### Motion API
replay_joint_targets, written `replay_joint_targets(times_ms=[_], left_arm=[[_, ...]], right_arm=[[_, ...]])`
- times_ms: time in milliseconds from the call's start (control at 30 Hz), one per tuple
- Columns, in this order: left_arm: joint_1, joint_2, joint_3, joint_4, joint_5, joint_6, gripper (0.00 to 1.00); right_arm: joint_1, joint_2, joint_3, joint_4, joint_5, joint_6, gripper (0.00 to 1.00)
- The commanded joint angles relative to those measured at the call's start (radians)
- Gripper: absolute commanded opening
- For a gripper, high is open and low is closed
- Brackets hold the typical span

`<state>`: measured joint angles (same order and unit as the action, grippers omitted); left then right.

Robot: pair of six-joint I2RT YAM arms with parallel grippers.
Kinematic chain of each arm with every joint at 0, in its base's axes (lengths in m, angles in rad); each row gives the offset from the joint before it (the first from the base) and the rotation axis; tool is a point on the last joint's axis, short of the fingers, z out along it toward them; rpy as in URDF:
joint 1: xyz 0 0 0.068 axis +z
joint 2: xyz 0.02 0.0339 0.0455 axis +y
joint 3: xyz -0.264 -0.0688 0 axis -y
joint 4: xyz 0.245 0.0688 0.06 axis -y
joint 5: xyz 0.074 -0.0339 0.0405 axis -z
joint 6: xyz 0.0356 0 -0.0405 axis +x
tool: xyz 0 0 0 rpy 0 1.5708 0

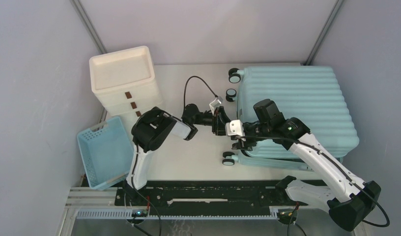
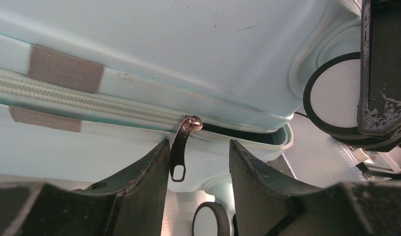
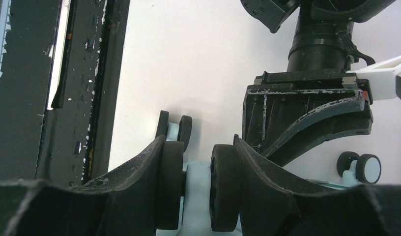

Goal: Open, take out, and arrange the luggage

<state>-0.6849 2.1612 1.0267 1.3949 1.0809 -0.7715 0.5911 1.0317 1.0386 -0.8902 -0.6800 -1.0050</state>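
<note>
The light-blue ribbed luggage (image 1: 297, 103) lies flat on the right of the table. My left gripper (image 1: 220, 120) is at its left side, at the zip. In the left wrist view it (image 2: 198, 147) is open, and the dark zipper pull (image 2: 179, 152) hangs loose between its fingers, close against the left finger (image 2: 149, 172). Right of the slider (image 2: 192, 123) the zip gapes. My right gripper (image 1: 236, 142) is at the near-left corner. In the right wrist view it (image 3: 198, 140) is shut on a twin black wheel (image 3: 223, 187), with one finger against each outer face.
A white drawer unit (image 1: 125, 78) stands at the back left, with a blue lattice basket (image 1: 104, 152) in front of it. A black cable (image 1: 193, 81) arches over the left wrist. Other suitcase wheels (image 1: 234, 75) stick out at the back. A black rail (image 1: 203, 191) runs along the near edge.
</note>
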Motion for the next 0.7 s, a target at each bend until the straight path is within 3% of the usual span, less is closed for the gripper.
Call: replay_joint_targets(times_ms=[0, 100, 300, 467, 667], left_arm=[[-0.012, 0.016, 0.059, 0.056, 0.064, -0.054, 0.5], [-0.022, 0.021, 0.062, 0.055, 0.063, -0.058, 0.48], [-0.029, 0.037, 0.08, 0.056, 0.031, -0.058, 0.32], [-0.029, 0.036, 0.091, 0.056, 0.02, -0.055, 0.02], [-0.023, -0.008, 0.032, 0.055, -0.057, 0.013, 0.0]], right_arm=[[-0.016, -0.003, 0.017, 0.062, -0.026, -0.063, 0.0], [-0.016, -0.002, 0.016, 0.063, -0.026, -0.065, 0.0], [-0.011, -0.001, 0.016, 0.068, -0.024, -0.067, 0.0], [-0.008, -0.003, 0.016, 0.066, -0.021, -0.071, 0.0], [-0.007, -0.005, 0.017, 0.062, -0.017, -0.077, 0.0]])
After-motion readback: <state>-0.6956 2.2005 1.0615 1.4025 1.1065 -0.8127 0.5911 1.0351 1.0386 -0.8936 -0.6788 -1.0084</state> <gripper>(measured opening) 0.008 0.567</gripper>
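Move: The zipper pull hangs between the left hand's open fingertips, about 1 cm ahead of the hand's middle and 1 cm to the right, level in height; its slider is some 2 cm ahead, 2 cm to the right and 1 cm up. The gripped upper wheel stands roughly 7 cm back and 6 cm above, the lower near wheel about 14 cm back and 8 cm below. From the right hand, the pull lies around 8 cm ahead, 1 cm left and 6 cm lower. The left hand eases down, back and right under 1 cm, pinching the pull; the right keeps its wheel grip. ##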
